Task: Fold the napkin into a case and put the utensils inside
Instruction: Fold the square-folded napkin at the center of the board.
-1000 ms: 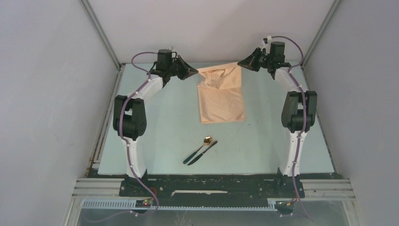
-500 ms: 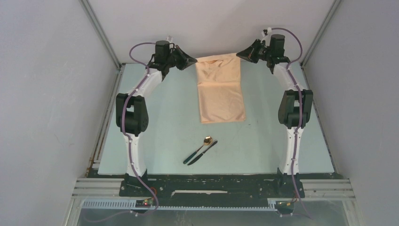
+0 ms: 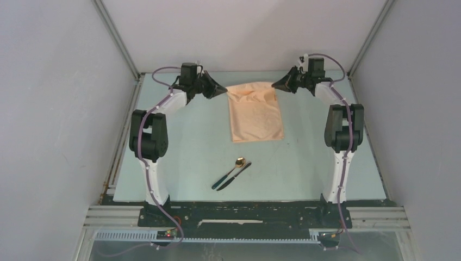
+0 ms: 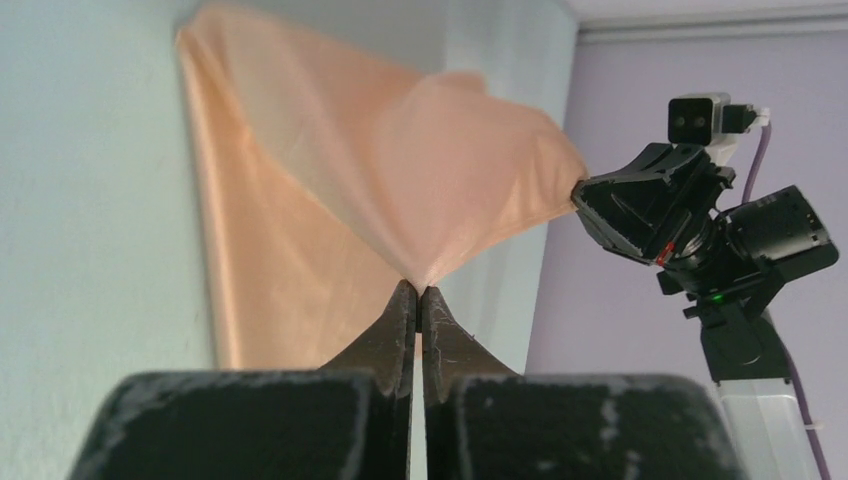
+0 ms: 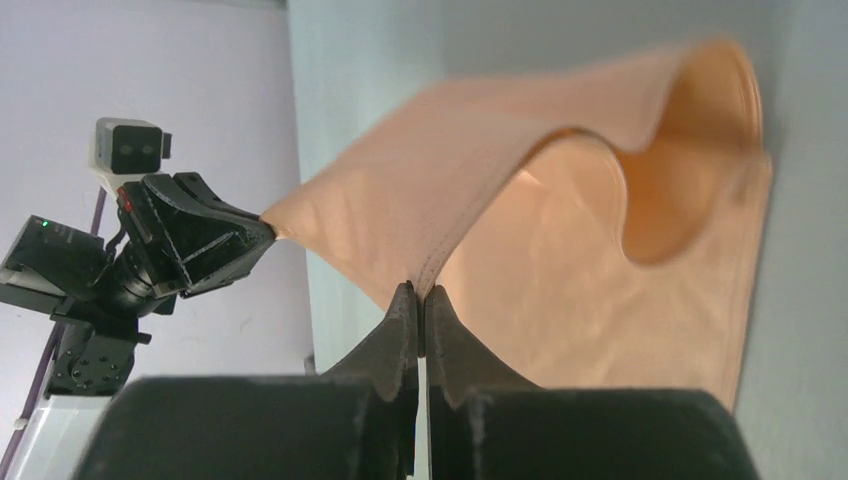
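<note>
The peach-tan napkin (image 3: pixel 255 114) lies at the far middle of the table, its far edge lifted off the surface. My left gripper (image 3: pixel 225 87) is shut on the far left corner of the napkin (image 4: pixel 400 190). My right gripper (image 3: pixel 273 85) is shut on the far right corner of the napkin (image 5: pixel 560 230). The cloth sags between the two grips and its near part rests flat. The utensils lie side by side nearer the arms' bases: a spoon (image 3: pixel 232 172) with a gold bowl and dark handle, and a slim dark knife (image 3: pixel 235 176). No case shows.
The pale blue table (image 3: pixel 185 141) is boxed in by grey walls at left, right and back. A metal rail (image 3: pixel 244 217) runs along the near edge by the arm bases. The right gripper (image 4: pixel 650 205) shows in the left wrist view, the left gripper (image 5: pixel 200 240) in the right wrist view.
Both grippers, holding the napkin's far corners, rose toward the back wall and have now come down and nearer, so the lifted part of the cloth is shorter. The utensils have not moved.
</note>
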`<control>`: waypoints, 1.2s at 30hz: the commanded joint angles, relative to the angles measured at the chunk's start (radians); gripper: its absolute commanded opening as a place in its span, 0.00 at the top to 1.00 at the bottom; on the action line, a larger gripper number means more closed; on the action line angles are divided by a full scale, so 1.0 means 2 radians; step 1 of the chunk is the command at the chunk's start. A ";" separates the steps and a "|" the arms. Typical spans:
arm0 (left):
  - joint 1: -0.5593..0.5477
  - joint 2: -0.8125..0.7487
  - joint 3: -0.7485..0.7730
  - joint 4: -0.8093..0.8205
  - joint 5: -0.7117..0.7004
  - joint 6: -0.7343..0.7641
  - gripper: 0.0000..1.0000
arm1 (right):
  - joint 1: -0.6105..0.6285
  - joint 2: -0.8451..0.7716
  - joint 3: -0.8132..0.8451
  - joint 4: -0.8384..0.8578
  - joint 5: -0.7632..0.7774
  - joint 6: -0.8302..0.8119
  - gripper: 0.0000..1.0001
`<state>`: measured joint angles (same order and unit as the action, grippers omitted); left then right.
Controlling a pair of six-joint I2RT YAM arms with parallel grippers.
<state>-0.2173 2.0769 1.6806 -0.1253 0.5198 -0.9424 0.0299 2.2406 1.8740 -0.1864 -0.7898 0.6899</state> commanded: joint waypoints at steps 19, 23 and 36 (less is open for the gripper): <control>-0.076 -0.118 -0.273 0.013 0.018 0.000 1.00 | -0.008 -0.162 -0.296 -0.058 0.000 -0.086 1.00; -0.079 -0.115 -0.290 0.013 0.020 0.003 1.00 | -0.011 -0.168 -0.322 -0.052 0.007 -0.092 1.00; -0.096 -0.116 -0.305 0.019 0.030 0.003 1.00 | -0.032 -0.181 -0.355 -0.043 0.014 -0.099 1.00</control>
<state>-0.3985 1.8744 1.0752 -0.1123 0.5453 -0.9424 -0.0303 1.9553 1.1767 -0.2947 -0.7776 0.5205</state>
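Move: The held far edge of the napkin is being taken to its near edge. The napkin's near left corner lies about 21 cm back, 3 cm right and 15 cm below the left hand; the near right corner is some 22 cm back, 4 cm right and 14 cm below the right hand. From the left hand the spoon lies about 35 cm back, not off to either side, and the knife 36 cm back and 3 cm right, both on the table. The napkin's raised edge, still pinched at one end by each gripper, is carried back and down over the lower layer towards the near edge. Both arms sweep together, back about 18 cm and down roughly 12, quick at first and easing off late, while the fingers keep their hold and dip some 20 degrees further towards the table. ##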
